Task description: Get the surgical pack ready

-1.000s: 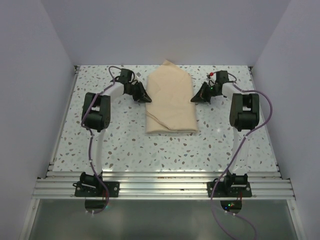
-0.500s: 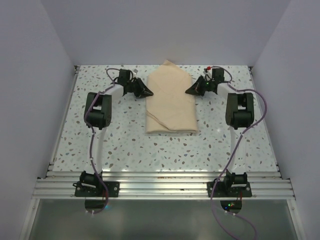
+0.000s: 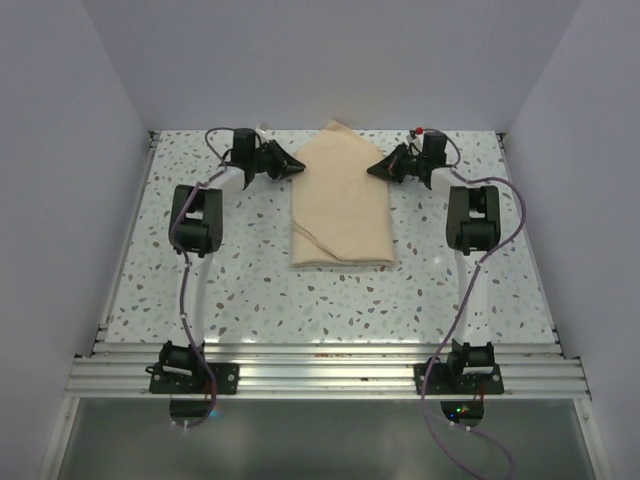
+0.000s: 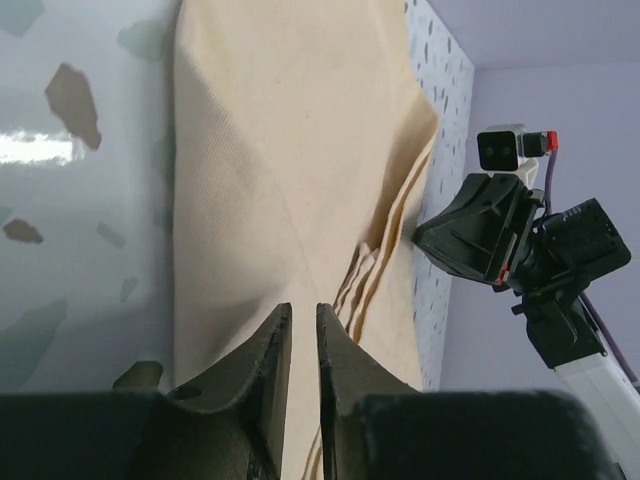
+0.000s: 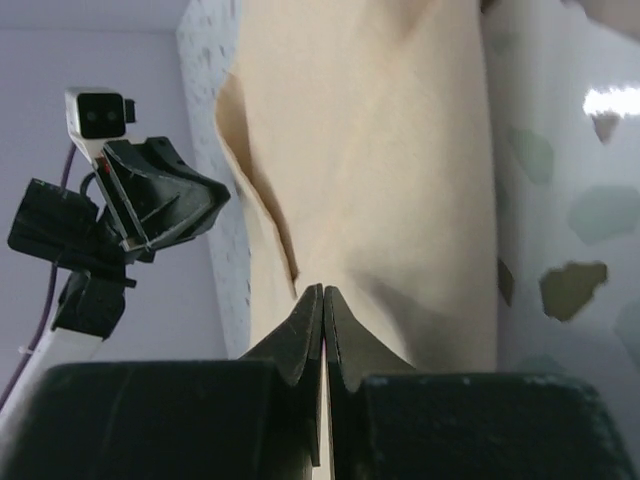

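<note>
The surgical pack (image 3: 340,205) is a folded tan cloth bundle lying in the far middle of the speckled table, with a pointed flap toward the back wall. No tray or instruments show. My left gripper (image 3: 298,167) points at the pack's far left edge; in the left wrist view its fingertips (image 4: 303,308) stand a narrow gap apart over the cloth (image 4: 290,150), holding nothing. From the other side, my right gripper (image 3: 373,170) points at the far right edge. Its tips (image 5: 323,289) are pressed together just above the cloth (image 5: 400,150), and no fold shows between them.
The back wall (image 3: 330,70) rises close behind the pack, with side walls at left and right. An aluminium rail (image 3: 320,375) carries both arm bases at the near edge. Each wrist view shows the opposite gripper across the pack.
Both grippers have moved toward the back of the table along the pack's sides, to its far corners. The left jaws have parted slightly.
</note>
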Robot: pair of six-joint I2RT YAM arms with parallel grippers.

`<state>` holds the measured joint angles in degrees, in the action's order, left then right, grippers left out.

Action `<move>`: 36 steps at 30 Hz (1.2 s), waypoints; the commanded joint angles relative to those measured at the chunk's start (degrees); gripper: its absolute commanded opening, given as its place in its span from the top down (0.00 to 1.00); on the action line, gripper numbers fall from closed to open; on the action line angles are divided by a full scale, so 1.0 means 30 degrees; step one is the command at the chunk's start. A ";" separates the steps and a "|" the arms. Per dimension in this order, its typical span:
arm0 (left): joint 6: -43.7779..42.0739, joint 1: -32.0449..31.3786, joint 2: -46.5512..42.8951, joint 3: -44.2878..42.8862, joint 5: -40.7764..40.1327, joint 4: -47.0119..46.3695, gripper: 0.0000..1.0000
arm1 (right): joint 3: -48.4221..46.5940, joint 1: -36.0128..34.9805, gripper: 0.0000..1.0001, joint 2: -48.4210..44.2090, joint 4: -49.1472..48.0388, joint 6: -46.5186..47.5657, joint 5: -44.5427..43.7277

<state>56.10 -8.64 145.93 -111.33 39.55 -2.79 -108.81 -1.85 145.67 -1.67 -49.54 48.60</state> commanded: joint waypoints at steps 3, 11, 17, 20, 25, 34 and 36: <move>0.1749 0.0245 0.0837 -0.1941 -0.0381 -0.2645 0.80 | -0.2925 -0.0087 1.00 0.1039 -0.2605 -0.2616 -0.0584; 0.1663 0.0332 0.2450 -0.2001 -0.0819 -0.2031 0.81 | -0.3366 -0.0058 1.00 0.3444 -0.2521 -0.3291 -0.1667; 0.1780 0.0655 0.3827 -0.3640 -0.0733 -0.1912 0.81 | -0.5765 -0.0087 1.00 0.5466 -0.2111 -0.3672 -0.2108; 0.1606 0.0655 0.3449 -0.3614 -0.0440 -0.2966 0.79 | -0.7231 -0.0058 1.00 0.5587 -0.2051 -0.3819 -0.1786; -0.0237 0.0655 0.1049 -0.2824 -0.1783 -0.2734 0.70 | -0.7440 -0.0058 0.98 0.3305 -0.0414 -0.2154 -0.2486; -0.3904 0.0655 -0.2058 -0.0395 -0.5243 -0.2378 0.54 | -0.6855 -0.0029 0.59 -0.0243 0.4833 0.4410 -0.5389; -0.3787 0.0626 -0.2178 0.0283 -0.5564 -0.2645 0.50 | -0.6357 0.0029 0.56 -0.0594 0.5331 0.5261 -0.5944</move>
<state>48.40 -7.31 143.06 -113.03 27.07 -8.49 -128.97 -1.98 150.06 9.45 -42.04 34.54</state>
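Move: The wrapped pack's far-left corner is about 5 cm ahead of the left hand, 1 cm to its left and 3 cm below. Its far-right corner is some 6 cm ahead of the right hand, 4 cm to its right and 3 cm below. The pack's pointed far flap lies roughly 13 cm ahead and 9 cm right of the left hand. The pack's middle is 8 cm back and 7 cm left of the right hand, 4 cm lower. Along the pack's two long sides, both hands work towards its far corners, the left about 5 cm and the right about 7 cm forward, each rising a little, then dipping low over the cloth. Near the far end they lift some 5 cm and draw outward, tipping their fingers up and turning them more forward, while the right's shut fingers and the left's nearly shut ones open to almost half. ##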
